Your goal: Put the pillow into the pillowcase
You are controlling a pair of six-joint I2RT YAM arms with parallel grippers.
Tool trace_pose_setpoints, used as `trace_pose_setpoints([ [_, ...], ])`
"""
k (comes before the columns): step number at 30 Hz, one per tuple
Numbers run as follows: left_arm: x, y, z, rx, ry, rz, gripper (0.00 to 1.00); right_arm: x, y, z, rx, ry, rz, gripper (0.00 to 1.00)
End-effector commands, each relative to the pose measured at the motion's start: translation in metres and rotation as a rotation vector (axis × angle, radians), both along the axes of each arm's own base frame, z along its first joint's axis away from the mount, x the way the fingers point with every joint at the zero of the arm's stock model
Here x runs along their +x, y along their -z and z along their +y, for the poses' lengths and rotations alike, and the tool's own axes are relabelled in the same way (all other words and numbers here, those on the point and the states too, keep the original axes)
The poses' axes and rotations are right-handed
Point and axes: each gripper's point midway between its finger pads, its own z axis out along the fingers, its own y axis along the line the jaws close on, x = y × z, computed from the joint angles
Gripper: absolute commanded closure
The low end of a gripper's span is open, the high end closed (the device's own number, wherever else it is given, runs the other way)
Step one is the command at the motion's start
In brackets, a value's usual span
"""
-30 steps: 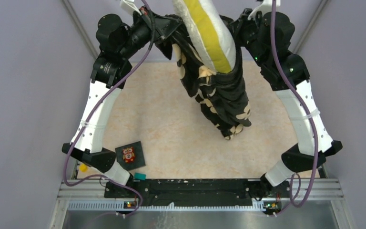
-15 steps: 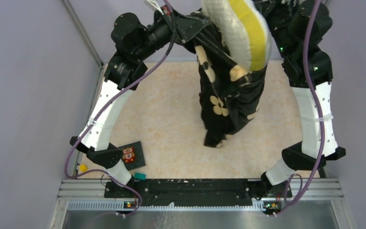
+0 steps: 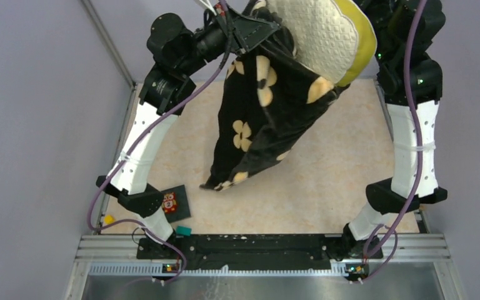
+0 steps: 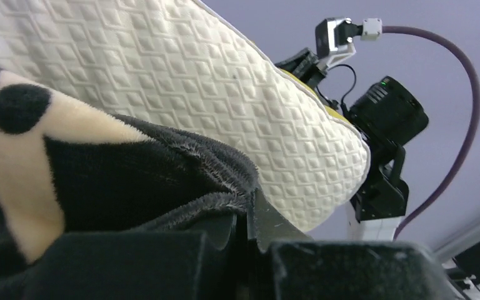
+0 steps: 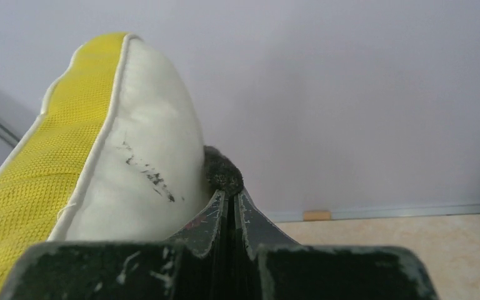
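Both arms hold the load high over the far side of the table. The pillow [image 3: 319, 37] is white and quilted with a yellow band, and its lower part sits inside the mouth of the pillowcase [image 3: 256, 119]. The black, flower-printed pillowcase hangs down and slants to the left, its bottom corner above the table. My left gripper [image 3: 267, 30] is shut on the pillowcase rim [image 4: 181, 187], with the pillow [image 4: 225, 94] lying against it. In the right wrist view my right gripper [image 5: 230, 192] is shut on a tuft of black pillowcase [image 5: 222, 172] beside the pillow [image 5: 144, 169]. From above, the pillow hides that gripper.
A small dark owl card [image 3: 172, 203] lies on the beige table [image 3: 331, 181] near the left arm's base. A yellow bit [image 3: 109, 219] and a teal piece [image 3: 183, 230] lie close to it. Purple walls close in both sides and the back.
Both arms moved up and to the right with the load. The pillow turned its quilted face to the camera. The pillowcase's hanging end swung from the right to the left.
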Motion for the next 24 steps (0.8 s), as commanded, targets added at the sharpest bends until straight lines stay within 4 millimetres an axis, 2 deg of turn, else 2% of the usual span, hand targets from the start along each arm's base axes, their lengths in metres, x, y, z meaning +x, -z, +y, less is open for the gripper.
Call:
trace_pose_setpoints([
  [1,-0.053,-0.085,0.046,-0.133,-0.085,-0.278,1.00,-0.022,-0.035,0.013,0.087,-0.110,-0.123,1.00],
  [2,-0.051,-0.096,0.065,-0.171,-0.128,-0.288,1.00,-0.017,-0.015,0.026,0.064,-0.118,-0.084,1.00],
  [3,-0.047,-0.105,0.082,-0.208,-0.156,-0.286,1.00,-0.021,-0.008,0.037,0.048,-0.129,-0.078,1.00],
  [5,-0.036,-0.114,0.108,-0.258,-0.231,-0.281,1.00,-0.030,-0.003,0.051,0.038,-0.163,-0.077,1.00],
  [6,-0.032,-0.115,0.111,-0.270,-0.247,-0.276,1.00,-0.032,-0.005,0.051,0.039,-0.163,-0.082,1.00],
  [7,-0.026,-0.110,0.106,-0.270,-0.229,-0.263,1.00,-0.032,-0.009,0.046,0.031,-0.140,-0.090,1.00],
  [9,-0.023,-0.089,0.073,-0.215,-0.099,-0.210,1.00,-0.029,-0.025,0.026,0.025,-0.060,-0.114,1.00],
  [10,-0.026,-0.076,0.050,-0.173,-0.046,-0.188,1.00,-0.027,-0.037,0.011,0.046,-0.043,-0.131,1.00],
  [11,-0.037,-0.063,0.021,-0.135,0.016,-0.173,1.00,-0.015,-0.037,0.003,0.063,-0.042,-0.120,1.00],
  [12,-0.040,-0.053,0.008,-0.105,0.041,-0.170,1.00,-0.008,-0.039,-0.006,0.074,-0.036,-0.118,1.00],
  [13,-0.040,-0.048,0.003,-0.091,0.051,-0.162,1.00,-0.006,-0.039,-0.008,0.074,-0.036,-0.112,1.00],
  [14,-0.034,-0.048,0.008,-0.085,0.028,-0.154,1.00,-0.004,-0.037,-0.004,0.077,-0.056,-0.105,1.00],
  [16,-0.014,-0.055,0.040,-0.106,-0.051,-0.145,1.00,-0.001,-0.017,0.024,0.070,-0.149,-0.056,1.00],
  [17,0.000,-0.057,0.059,-0.131,-0.073,-0.118,1.00,-0.002,-0.004,0.041,0.037,-0.150,-0.036,1.00],
  [18,0.011,-0.056,0.076,-0.156,-0.069,-0.068,1.00,-0.007,0.012,0.067,-0.006,-0.175,-0.010,1.00],
  [19,0.026,-0.053,0.091,-0.161,-0.098,-0.045,1.00,-0.009,0.024,0.079,-0.034,-0.186,0.012,1.00],
  [21,0.053,-0.036,0.103,-0.142,-0.147,0.014,1.00,-0.006,0.045,0.090,-0.044,-0.209,0.058,1.00],
  [24,0.088,0.006,0.103,-0.094,-0.150,0.138,1.00,0.003,0.063,0.089,-0.071,-0.185,0.101,1.00],
])
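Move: Both hands hold the pillowcase's mouth up in the air, with the half-inserted pillow between them. The pillow's middle is about 8 cm to the right of the left hand, level with it forward and some 8 cm lower; from the right hand it is about 9 cm left, 8 cm back and 6 cm lower. The case's hanging body lies about 5 cm back and 2 cm right of the left hand, roughly 27 cm below. Side to side, quickly and together, both hands shake the case: some 6 cm left, back right nearly to the start, then left again to finish about 10 cm from it. The left hand also pushes forward on each leftward stroke, the right dips, ending about 7 cm lower; both wrists turn slightly counter-clockwise and tip down on the last one. The shut fingers keep pinching the case's mouth at either side of the pillow. ##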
